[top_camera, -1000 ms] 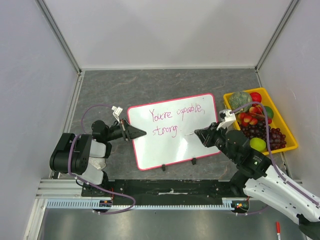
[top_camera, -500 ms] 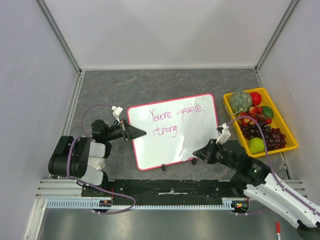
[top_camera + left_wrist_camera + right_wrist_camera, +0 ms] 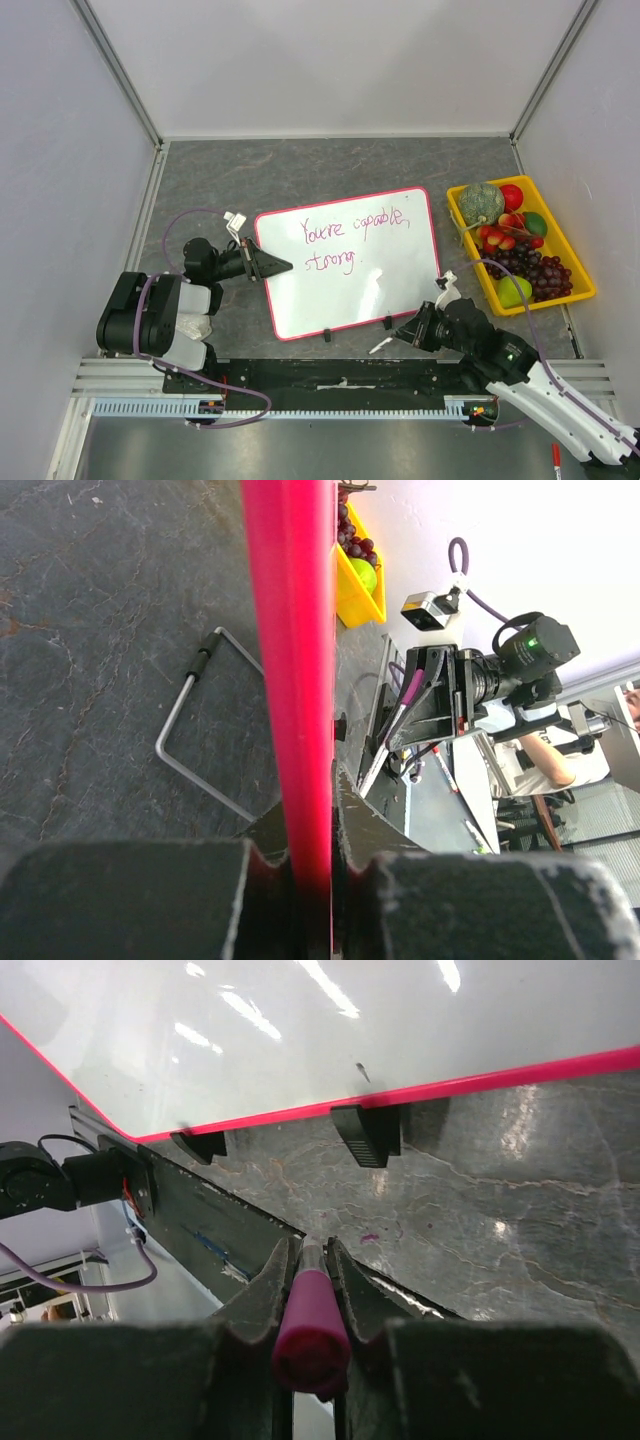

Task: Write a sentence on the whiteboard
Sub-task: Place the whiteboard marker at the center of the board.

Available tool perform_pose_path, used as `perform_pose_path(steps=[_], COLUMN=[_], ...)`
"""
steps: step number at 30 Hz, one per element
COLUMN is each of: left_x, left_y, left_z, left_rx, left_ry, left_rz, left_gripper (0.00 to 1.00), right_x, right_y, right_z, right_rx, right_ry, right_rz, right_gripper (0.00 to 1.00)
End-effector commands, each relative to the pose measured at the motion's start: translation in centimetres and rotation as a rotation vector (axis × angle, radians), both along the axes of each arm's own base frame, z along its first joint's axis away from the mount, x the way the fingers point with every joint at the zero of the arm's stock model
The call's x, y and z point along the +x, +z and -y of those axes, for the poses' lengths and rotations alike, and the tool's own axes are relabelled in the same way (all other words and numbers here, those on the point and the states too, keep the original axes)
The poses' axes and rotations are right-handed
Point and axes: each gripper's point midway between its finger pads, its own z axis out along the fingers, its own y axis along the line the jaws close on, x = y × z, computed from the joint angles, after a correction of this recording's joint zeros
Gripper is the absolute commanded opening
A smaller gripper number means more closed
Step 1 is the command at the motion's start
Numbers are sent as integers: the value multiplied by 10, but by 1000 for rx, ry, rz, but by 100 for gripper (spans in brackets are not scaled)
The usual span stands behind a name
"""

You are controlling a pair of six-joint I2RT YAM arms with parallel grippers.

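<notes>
The whiteboard (image 3: 385, 285) stands tilted on the grey table, its pink-red rim (image 3: 290, 680) running up the middle of the left wrist view. The sentence (image 3: 352, 232) is in purple cursive on two lines across its upper half. My left gripper (image 3: 277, 266) is shut on the board's left rim (image 3: 310, 880). My right gripper (image 3: 405, 335) hovers off the board's near edge, past the two black clips (image 3: 365, 1132), and is shut on a purple marker (image 3: 312, 1325). The marker's white tip (image 3: 379, 347) points at the table's front edge.
A yellow tray (image 3: 583, 292) full of fruit stands right of the board. A wire stand (image 3: 190, 730) lies on the table beyond the board's rim. A red pen (image 3: 555, 457) rests on the lower shelf at the near right.
My right gripper has pulled back with the marker from the board's surface to the table's near edge. The left gripper has stayed on the rim.
</notes>
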Motion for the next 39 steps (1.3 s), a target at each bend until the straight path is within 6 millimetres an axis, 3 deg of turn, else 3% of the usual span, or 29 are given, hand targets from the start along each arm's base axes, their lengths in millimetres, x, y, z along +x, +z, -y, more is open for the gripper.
perform_pose_path(steps=[1,9,17,27,34,39], left_x=[2,3,6,12,14,13], left_y=[-6,-9,-11,-1,15,34], left_z=[-1,-2,-6,-20,-39,-46], left_rx=[38,57,91,160,216,205], left_ry=[-1,24,75,247,409,473], left_rz=[62,52,52,95,136,163], left_gripper=[12,22,38,66,82,88], right_x=[-4,5,23,50,68,76], right_y=[-3,-3,11,39,52,60], right_z=[4,18,27,24,15,11], right_rx=[-30,-154,-241,-296,-332,-349], right_ry=[-11,-23,-49,-41,-32,-29], right_rz=[-42,-1,102,246,303,335], right_gripper=[21,61,80,98,98,98])
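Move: The right hand holds the marker just short of the table. The spot where the marker will lie is about 3 cm to this hand's left, level fore and aft and some 3 cm lower, with the board's right foot 3 cm ahead and 3 cm left. The whiteboard's middle is roughly 14 cm ahead and 12 cm left. The left hand still grips the board's left edge, and the marker's laying spot lies about 25 cm right and 13 cm back of it. The right hand sinks about 2 cm with a slight drift right as its fingers open and let go of the marker in front of the board's lower edge, then goes forward some 6 cm and up nearly 5 towards the board, wrist tilting about 25 degrees, fingers spreading wide. Meanwhile the left hand dips about 1 cm while opening, releases the board's edge, and moves off left and up by 3 to 4 cm, swinging about 20 degrees counter-clockwise. ##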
